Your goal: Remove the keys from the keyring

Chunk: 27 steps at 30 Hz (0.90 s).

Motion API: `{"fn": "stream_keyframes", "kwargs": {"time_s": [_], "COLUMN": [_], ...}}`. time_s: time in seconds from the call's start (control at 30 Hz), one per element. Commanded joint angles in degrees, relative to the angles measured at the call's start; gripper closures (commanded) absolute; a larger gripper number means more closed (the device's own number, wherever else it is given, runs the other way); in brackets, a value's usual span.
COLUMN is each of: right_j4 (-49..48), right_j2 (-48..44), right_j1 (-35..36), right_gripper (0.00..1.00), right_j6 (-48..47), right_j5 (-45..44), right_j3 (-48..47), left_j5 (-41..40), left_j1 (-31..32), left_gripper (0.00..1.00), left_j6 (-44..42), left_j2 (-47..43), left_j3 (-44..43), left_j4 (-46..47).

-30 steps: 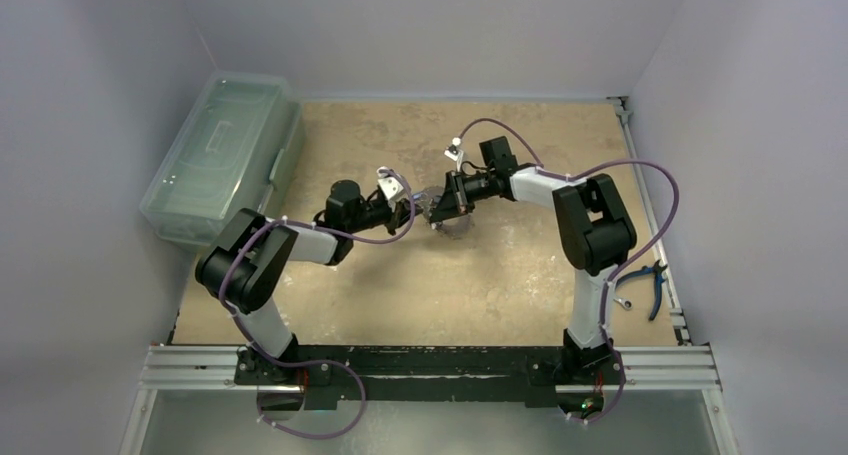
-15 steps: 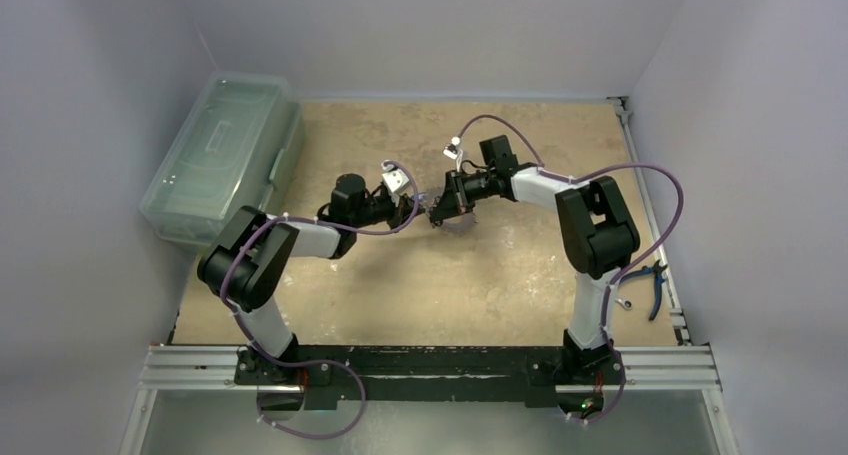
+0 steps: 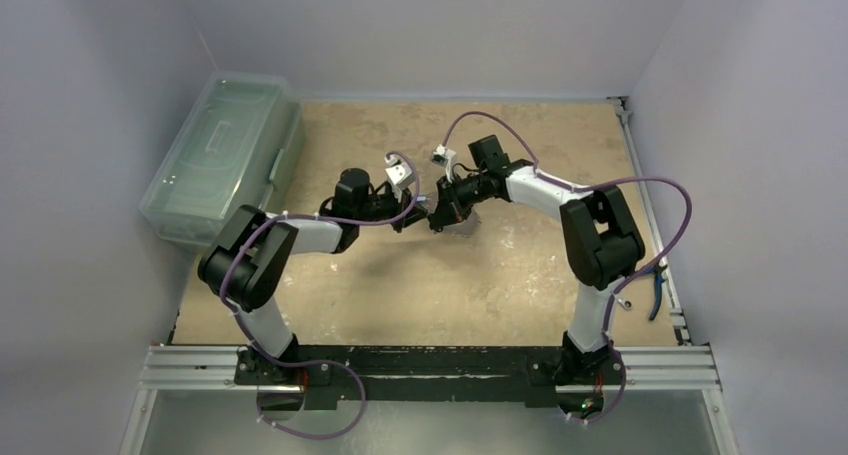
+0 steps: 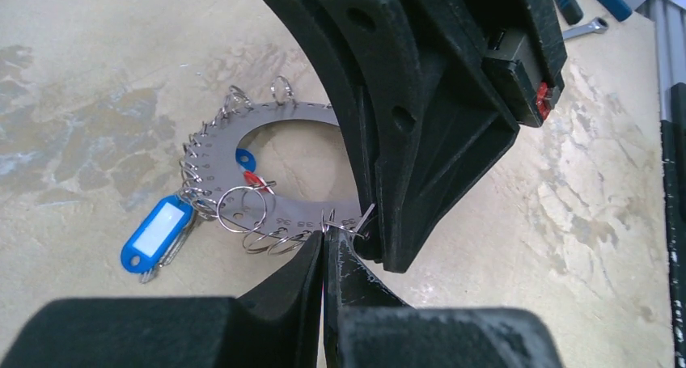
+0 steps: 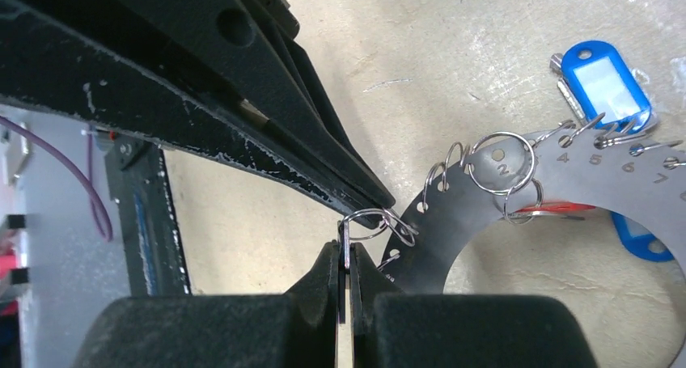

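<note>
The keyring (image 4: pixel 217 154) is a flat silvery disc with numbered holes, fringed with small split rings; it shows too in the right wrist view (image 5: pixel 453 251) and from above (image 3: pixel 457 222). A blue-tagged key (image 4: pixel 158 232) hangs at its rim. My right gripper (image 5: pixel 345 255) is shut on a thin silvery key (image 5: pixel 345 245) that hangs from a small split ring (image 5: pixel 368 222) at the rim. My left gripper (image 4: pixel 328 240) is shut, its tips pinching that same split ring (image 4: pixel 328 221). Both grippers meet tip to tip mid-table (image 3: pixel 430 215).
A clear plastic lidded box (image 3: pixel 225 155) stands at the far left. Blue-handled pliers (image 3: pixel 655 285) and a silver spanner (image 3: pixel 625 302) lie at the right edge. Red (image 4: pixel 255 179) and blue (image 4: pixel 244 158) plastic key heads show through the disc's hole.
The left gripper has shifted a little toward the far side and the right one a little to the left, with the keyring between them, and both wrists have turned. Both stay shut.
</note>
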State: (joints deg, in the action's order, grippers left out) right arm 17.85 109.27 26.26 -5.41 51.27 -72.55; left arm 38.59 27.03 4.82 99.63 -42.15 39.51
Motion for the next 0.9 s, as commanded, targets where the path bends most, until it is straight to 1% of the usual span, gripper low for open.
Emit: {"fn": "stream_keyframes", "kwargs": {"time_s": [0.0,0.1,0.2,0.27,0.37,0.43,0.47,0.53,0.6,0.63,0.67,0.73,0.8,0.87], "right_j4": [5.2,9.4,12.9,15.7,20.8,22.9,23.5,24.6,24.5,24.6,24.7,25.2,25.3,24.9], "right_j2": [-4.0,-5.6,-7.5,-8.6,-10.0,-11.5,-12.2,-13.7,-15.8,-16.6,-17.4,-18.8,-20.3,-22.4], "right_j1": [0.8,0.7,0.6,0.6,0.6,0.6,0.6,0.6,0.6,0.6,0.6,0.6,0.6,0.6], "right_gripper": [1.00,1.00,1.00,1.00,1.00,1.00,1.00,1.00,1.00,1.00,1.00,1.00,1.00,1.00], "right_j6": [-9.0,-14.6,-20.0,-24.2,-30.0,-34.1,-36.1,-40.2,-42.3,-43.6,-44.8,-47.1,-48.8,-51.2], "right_j5": [-0.4,-1.2,-1.4,-1.6,-2.0,-2.5,-3.1,-4.0,-5.3,-6.0,-6.7,-7.4,-8.8,-9.1], "right_j3": [-3.0,-2.8,-2.7,-3.2,-4.4,-4.1,-3.6,-2.5,-0.8,0.1,0.9,2.2,3.5,5.6], "left_j5": [5.0,7.6,9.8,11.1,14.4,16.4,16.7,17.4,17.4,16.9,15.6,10.7,6.1,3.5], "left_j1": [0.0,-0.1,-0.8,-1.6,-2.6,-2.8,-2.9,-3.4,-4.2,-4.6,-4.9,-5.8,-7.0,-7.6], "left_gripper": [1.00,0.81,0.66,0.60,0.55,0.52,0.51,0.51,0.51,0.51,0.51,0.50,0.49,0.45], "left_j6": [2.6,-1.6,-7.0,-10.5,-19.0,-26.5,-30.3,-36.4,-43.2,-48.8,-54.9,-64.2,-70.5,-76.4], "left_j2": [-0.9,-4.6,-7.1,-7.9,-9.0,-9.4,-9.8,-10.2,-9.7,-8.6,-7.7,-7.9,-10.2,-13.3], "left_j3": [-2.7,-2.1,-3.0,-4.2,-7.5,-9.7,-10.4,-11.9,-15.3,-18.0,-21.0,-25.0,-28.1,-30.1], "left_j4": [-4.1,-9.3,-15.8,-19.7,-29.5,-37.0,-41.3,-46.8,-55.5,-65.9,-74.1,-86.3,-93.0,-96.0]}}
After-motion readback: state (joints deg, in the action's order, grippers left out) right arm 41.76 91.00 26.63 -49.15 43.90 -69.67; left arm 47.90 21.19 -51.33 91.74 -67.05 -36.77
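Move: My left and right fingertips meet at one small wire ring on the near-left edge of the keyring plate, with the plate's middle about 4 cm ahead, 4 cm right and 3 cm below my left fingertips. The blue-tagged key is some 5 cm ahead, 1 cm left and 4 cm below them. The red key lies about 3 cm ahead, 2 cm right and 4 cm down. From my right fingertips, which hold the small ring, the plate is roughly 4 cm ahead, 3 cm right and 3 cm lower. I open my left fingers about halfway and draw them off the small ring, first back, then up and away to the left, some 8 cm overall, swinging to point straight right and more steeply down. My right hand keeps its pinch on that ring and carries the keyring right, up and back, about 4–6 cm each way, rolling roughly 35 degrees so its forward side rises. ##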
